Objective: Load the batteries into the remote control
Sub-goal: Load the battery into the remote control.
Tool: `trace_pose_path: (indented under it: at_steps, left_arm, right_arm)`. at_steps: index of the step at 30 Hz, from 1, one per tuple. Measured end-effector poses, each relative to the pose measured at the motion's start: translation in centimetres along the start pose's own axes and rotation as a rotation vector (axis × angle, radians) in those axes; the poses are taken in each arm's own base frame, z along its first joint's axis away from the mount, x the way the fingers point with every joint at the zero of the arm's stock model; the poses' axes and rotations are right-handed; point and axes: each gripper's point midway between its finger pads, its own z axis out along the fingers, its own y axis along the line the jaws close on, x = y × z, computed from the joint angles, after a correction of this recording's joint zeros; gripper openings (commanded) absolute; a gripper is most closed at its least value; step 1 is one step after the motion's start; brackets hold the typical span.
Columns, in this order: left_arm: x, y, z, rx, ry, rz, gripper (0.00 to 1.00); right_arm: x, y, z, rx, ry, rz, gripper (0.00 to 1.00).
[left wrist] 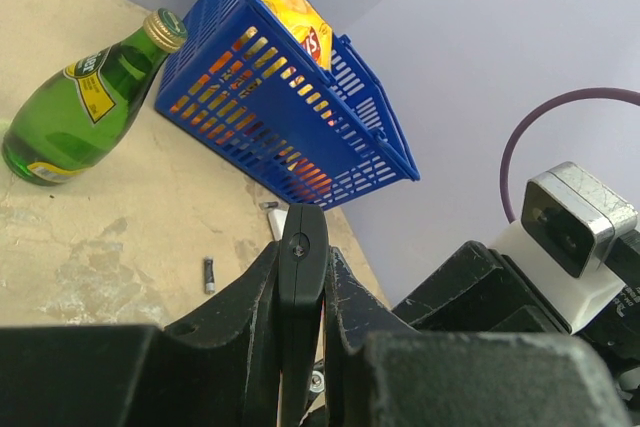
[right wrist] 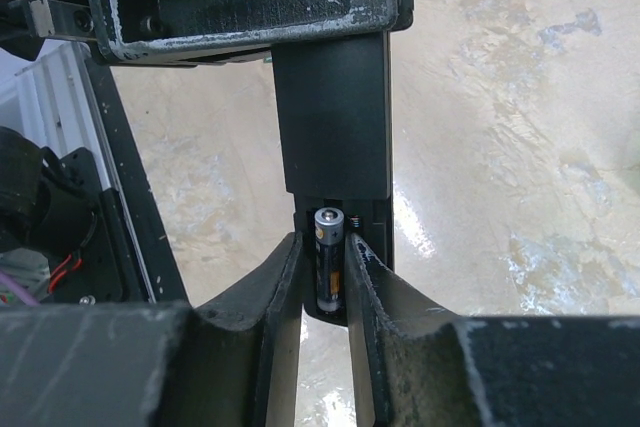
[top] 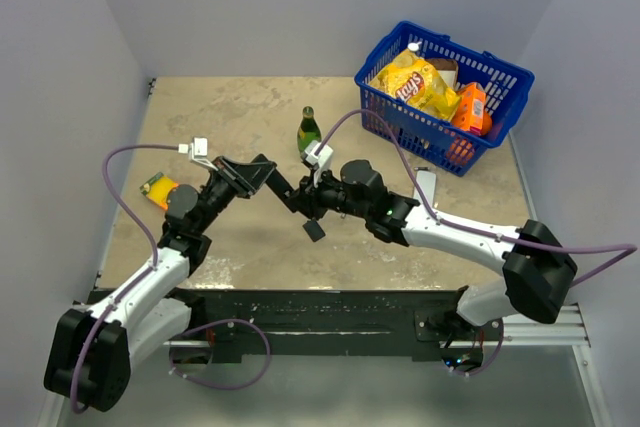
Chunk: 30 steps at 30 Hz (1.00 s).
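Observation:
My left gripper (left wrist: 304, 267) is shut on one end of the slim black remote control (left wrist: 302, 237) and holds it above the table (top: 290, 193). The remote's back is uncovered in the right wrist view (right wrist: 335, 117), with one dark-and-silver battery (right wrist: 330, 257) lying in the open compartment. My right gripper (right wrist: 323, 245) straddles that battery, its fingers slightly apart with a thin gap on the left side. A second battery (left wrist: 209, 275) lies loose on the table. A small black cover piece (top: 314, 231) sits below the two grippers.
A green bottle (top: 308, 133) stands behind the grippers. At the back right is a blue basket (top: 420, 132) with snack packs. A flat white device (top: 426, 187) lies in front of it. An orange and yellow item (top: 158, 190) lies at the left.

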Motion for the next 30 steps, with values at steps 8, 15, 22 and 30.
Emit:
trace_pose_path:
  at_steps: [8,15,22,30]
  left_arm:
    - [0.2,0.4,0.2,-0.001,-0.005,-0.041,0.00]
    - [0.0,0.4,0.2,0.000,-0.010,-0.045,0.00]
    - [-0.1,0.1,0.2,0.010,-0.015,-0.056,0.00]
    - [-0.8,-1.0,0.3,0.052,-0.039,-0.082,0.00]
  right_arm:
    - [0.1,-0.2,0.0,0.015,0.000,0.015,0.33]
    - [-0.1,0.0,0.1,0.012,-0.003,0.019,0.47]
    - [-0.8,0.4,-0.4,0.015,-0.010,0.015,0.63]
    - [-2.8,1.8,-1.4,-0.011,-0.025,0.008,0.83]
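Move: The battery lies in the open slot at the lower end of the remote control, right between the right fingertips, about 1 cm to that hand's left and otherwise level with it. The battery cover is on the table roughly 17 cm below the right hand, 5 cm to its right and 1 cm ahead; the green bottle stands some 25 cm ahead and 4 cm to the right. From the left gripper, the battery is about 5 cm back, 7 cm right and 5 cm lower. Spread the right fingers from about a quarter open to nearly wide open, keeping the hand almost still beside the slot at first, then lift it clear of the battery, some 3.5 cm up and 1 cm back. Keep the left gripper's hold on the remote's upper part, let it sink slightly, then raise it about 1.5 cm overall, rolling it some 5 degrees. ##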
